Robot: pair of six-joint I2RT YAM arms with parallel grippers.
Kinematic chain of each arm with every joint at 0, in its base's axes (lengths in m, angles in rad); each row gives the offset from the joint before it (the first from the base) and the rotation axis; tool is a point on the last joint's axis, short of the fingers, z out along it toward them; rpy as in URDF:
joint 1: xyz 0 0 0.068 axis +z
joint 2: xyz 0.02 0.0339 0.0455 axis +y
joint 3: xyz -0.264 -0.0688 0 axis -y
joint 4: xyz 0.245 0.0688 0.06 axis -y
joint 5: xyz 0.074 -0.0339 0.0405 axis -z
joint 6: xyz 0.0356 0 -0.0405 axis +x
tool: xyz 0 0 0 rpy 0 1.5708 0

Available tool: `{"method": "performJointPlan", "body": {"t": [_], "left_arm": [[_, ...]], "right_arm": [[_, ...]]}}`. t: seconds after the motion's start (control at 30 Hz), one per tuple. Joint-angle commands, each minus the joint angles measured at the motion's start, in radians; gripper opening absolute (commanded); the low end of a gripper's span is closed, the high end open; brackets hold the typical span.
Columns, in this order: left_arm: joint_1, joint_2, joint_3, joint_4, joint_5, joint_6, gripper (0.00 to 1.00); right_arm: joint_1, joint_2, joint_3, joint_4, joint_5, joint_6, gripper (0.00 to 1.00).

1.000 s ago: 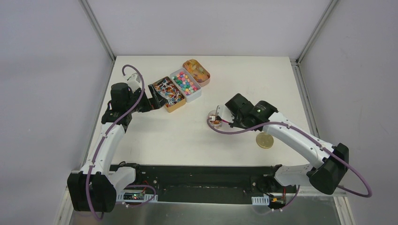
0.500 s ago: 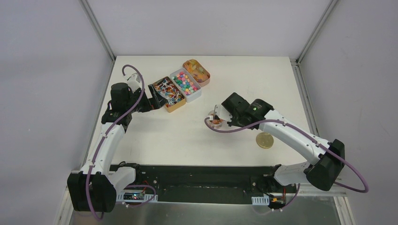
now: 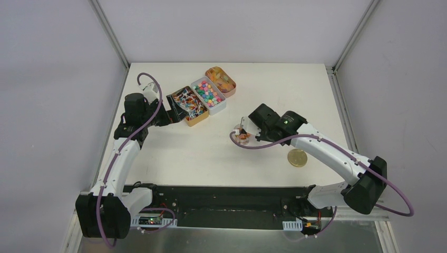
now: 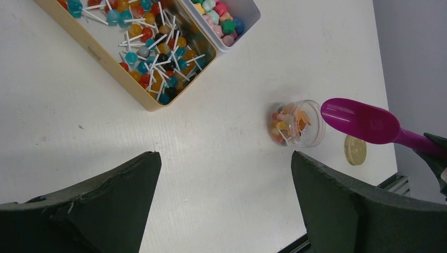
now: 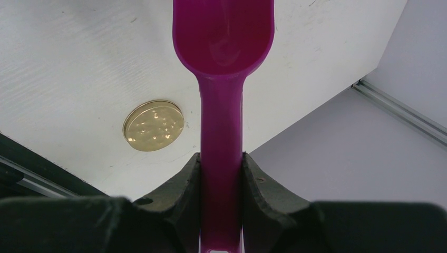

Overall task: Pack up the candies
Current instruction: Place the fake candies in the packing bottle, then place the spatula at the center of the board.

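The candies [image 4: 150,47] are small balls in red, blue and orange on white sticks, heaped in a gold tin [image 4: 105,58] at the far left of the table [image 3: 188,104]. My left gripper [image 4: 226,158] stands open beside that tin [image 3: 169,113] with nothing between its fingers. A small clear jar [image 4: 298,124] holding some candies stands mid-table [image 3: 241,136]. My right gripper [image 5: 221,163] is shut on the handle of a magenta scoop [image 5: 222,37]. Its bowl looks empty and hangs just right of the jar [image 4: 363,122].
A white tin [image 3: 208,95] of small coloured sweets and an oval tin [image 3: 221,80] of orange ones lie behind the gold tin. A round gold lid [image 3: 297,157] lies flat near the right arm. The table's front edge and black rail run below.
My right arm has barely moved and still holds the scoop beside the jar. The left arm has not moved.
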Motion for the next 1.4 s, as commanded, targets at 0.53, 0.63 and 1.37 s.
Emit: {"method": "performJointPlan", "body": {"t": [0.53,0.63,1.37], "left_arm": [[0.007,-0.030,-0.007,0.024,0.010,0.007,0.99],[0.007,-0.030,-0.008,0.023,0.007,0.007,0.99],[0.007,-0.024,-0.007,0.026,0.018,0.004,0.99]], "right_arm": [[-0.463,-0.034,-0.051,0.572,-0.241,0.109,0.00],[-0.553,0.000,-0.097,0.660,-0.199,0.212,0.00],[-0.897,0.106,-0.449,1.041,-0.390,0.438,0.14]]}}
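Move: The right hand holds the scoop above the table; the bare spot on the table's right side that it is taken to lies about 12 cm ahead, 17 cm to its right and 19 cm below. The lid lies roughly 2 cm ahead and 11 cm to its right, while the packing bottle stands about 9 cm ahead and 8 cm to its left. From the idle left hand that bare spot is some 47 cm to the right and 5 cm ahead, 20 cm lower. Keeping its pinch on the purple scoop's handle, the right hand carries it away from the packing bottle, first sweeping forward and to the right nearly level, then swinging down while still going right, ending some 16 cm farther right, 11 cm forward and 12 cm lower, beyond the lid. On the way the wrist turns about 55 degrees clockwise and rolls with its left side rising, so the scoop's bowl comes round to point forward along the table's right edge. ##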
